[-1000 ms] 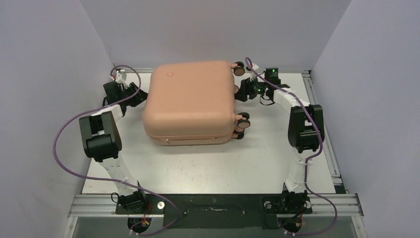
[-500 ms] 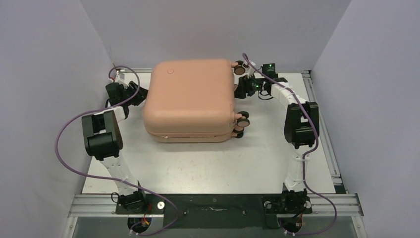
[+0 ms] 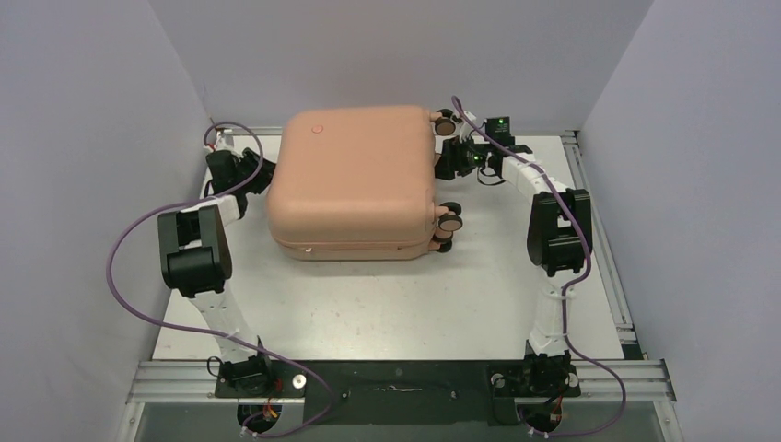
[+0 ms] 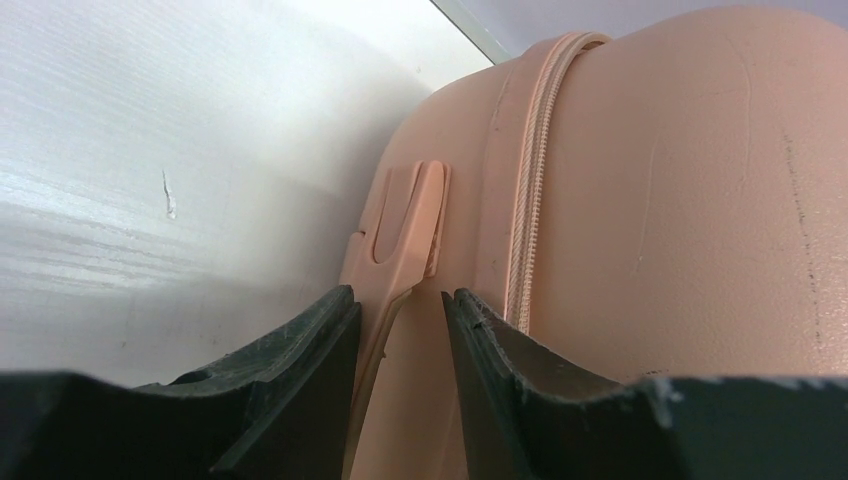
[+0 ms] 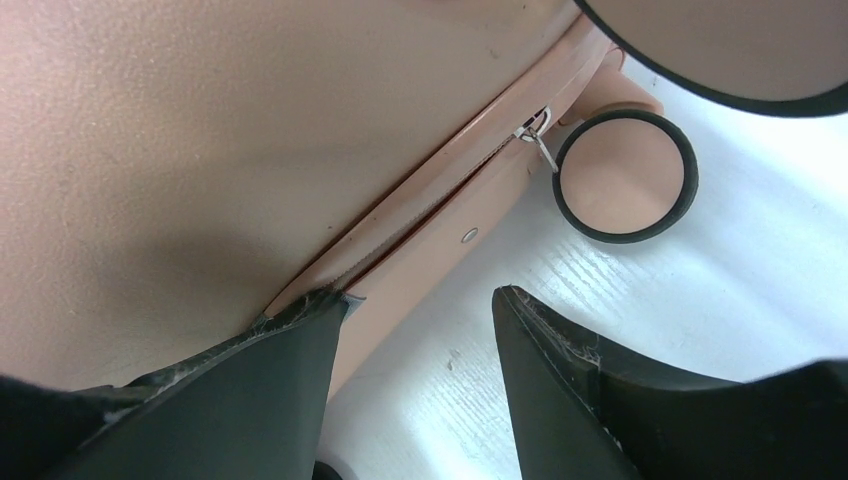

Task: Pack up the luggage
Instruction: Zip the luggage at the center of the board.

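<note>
The luggage (image 3: 355,180) is a salmon-pink hard-shell suitcase lying closed and flat at the back middle of the table, its wheels (image 3: 449,221) to the right. My left gripper (image 3: 262,175) is at its left side. In the left wrist view the left gripper (image 4: 398,297) is open, straddling the pink handle (image 4: 405,230), which lies against one finger with a gap to the other. My right gripper (image 3: 444,164) is at the wheel side. The right wrist view shows the right gripper (image 5: 420,296) open, one finger (image 5: 300,340) pressed on the zipper seam, the other over the table.
Lilac walls (image 3: 92,138) close in the table on the left, back and right. A metal rail (image 3: 405,379) runs along the near edge by the arm bases. Purple cables (image 3: 115,267) loop off both arms. A caster wheel (image 5: 622,175) and zipper pull (image 5: 535,135) are just beyond the right fingers.
The luggage has slid slightly toward the back, still lying square to the table. Both grippers moved with it, staying at its two sides.
</note>
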Tool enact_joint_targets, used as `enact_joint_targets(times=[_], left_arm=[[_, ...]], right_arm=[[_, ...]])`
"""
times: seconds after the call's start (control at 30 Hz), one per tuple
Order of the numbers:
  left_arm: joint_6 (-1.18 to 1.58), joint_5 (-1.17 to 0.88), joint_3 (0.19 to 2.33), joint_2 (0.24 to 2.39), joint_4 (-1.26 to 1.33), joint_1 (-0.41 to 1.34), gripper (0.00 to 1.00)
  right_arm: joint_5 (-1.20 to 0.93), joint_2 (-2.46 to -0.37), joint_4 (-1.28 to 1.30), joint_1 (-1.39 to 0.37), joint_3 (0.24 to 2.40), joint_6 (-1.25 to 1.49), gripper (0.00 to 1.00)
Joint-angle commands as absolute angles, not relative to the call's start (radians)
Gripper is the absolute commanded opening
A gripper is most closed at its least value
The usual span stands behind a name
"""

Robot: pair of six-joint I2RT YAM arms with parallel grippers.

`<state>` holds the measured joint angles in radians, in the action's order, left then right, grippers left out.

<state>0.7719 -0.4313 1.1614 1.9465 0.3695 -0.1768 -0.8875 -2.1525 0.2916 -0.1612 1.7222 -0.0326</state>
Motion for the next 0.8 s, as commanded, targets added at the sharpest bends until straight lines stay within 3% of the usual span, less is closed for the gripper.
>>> enact_joint_targets(times=[0.0, 0.4, 0.77], left_arm=[[0.871, -0.945, 1.294, 1.698, 0.529, 0.113, 0.42], [0.725, -0.927, 1.424, 1.669, 0.301, 0.229, 0.42], [0.616, -0.923, 1.485, 1.682, 0.146, 0.261, 0.41]], right_arm=[[-1.071, -2.083, 0.053, -0.392, 1.726, 0.084, 0.59], [-1.007, -1.939, 0.298, -0.474, 1.589, -0.169, 0.59], [-0.952, -1.876, 0.299, -0.54, 1.606, -0.153, 0.59]])
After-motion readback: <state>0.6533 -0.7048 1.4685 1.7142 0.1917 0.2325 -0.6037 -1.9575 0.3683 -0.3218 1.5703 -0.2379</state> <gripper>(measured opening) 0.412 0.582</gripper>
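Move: The suitcase lies closed between the grippers: its middle is about 18 cm right and 3 cm back of the left gripper, nearly level with it, and about 19 cm left and 3 cm back of the right one. The case's handle is some 3 cm ahead, 1 cm right and 4 cm below the left gripper. From the right gripper, the zip pull sits about 8 cm ahead, 2 cm left and 4 cm down, the near wheels 11 cm back and straight in line. Work the left gripper up the suitcase's left side while bearing right, then let it come off and sweep fast up and right over the top, some 24 cm right and 22 cm up, drawing back a little and swinging about 40 degrees clockwise. Keep the right finger pressed on the zip seam: yield back and right about 3 cm, then push left with the case. Leave both grippers part open. ##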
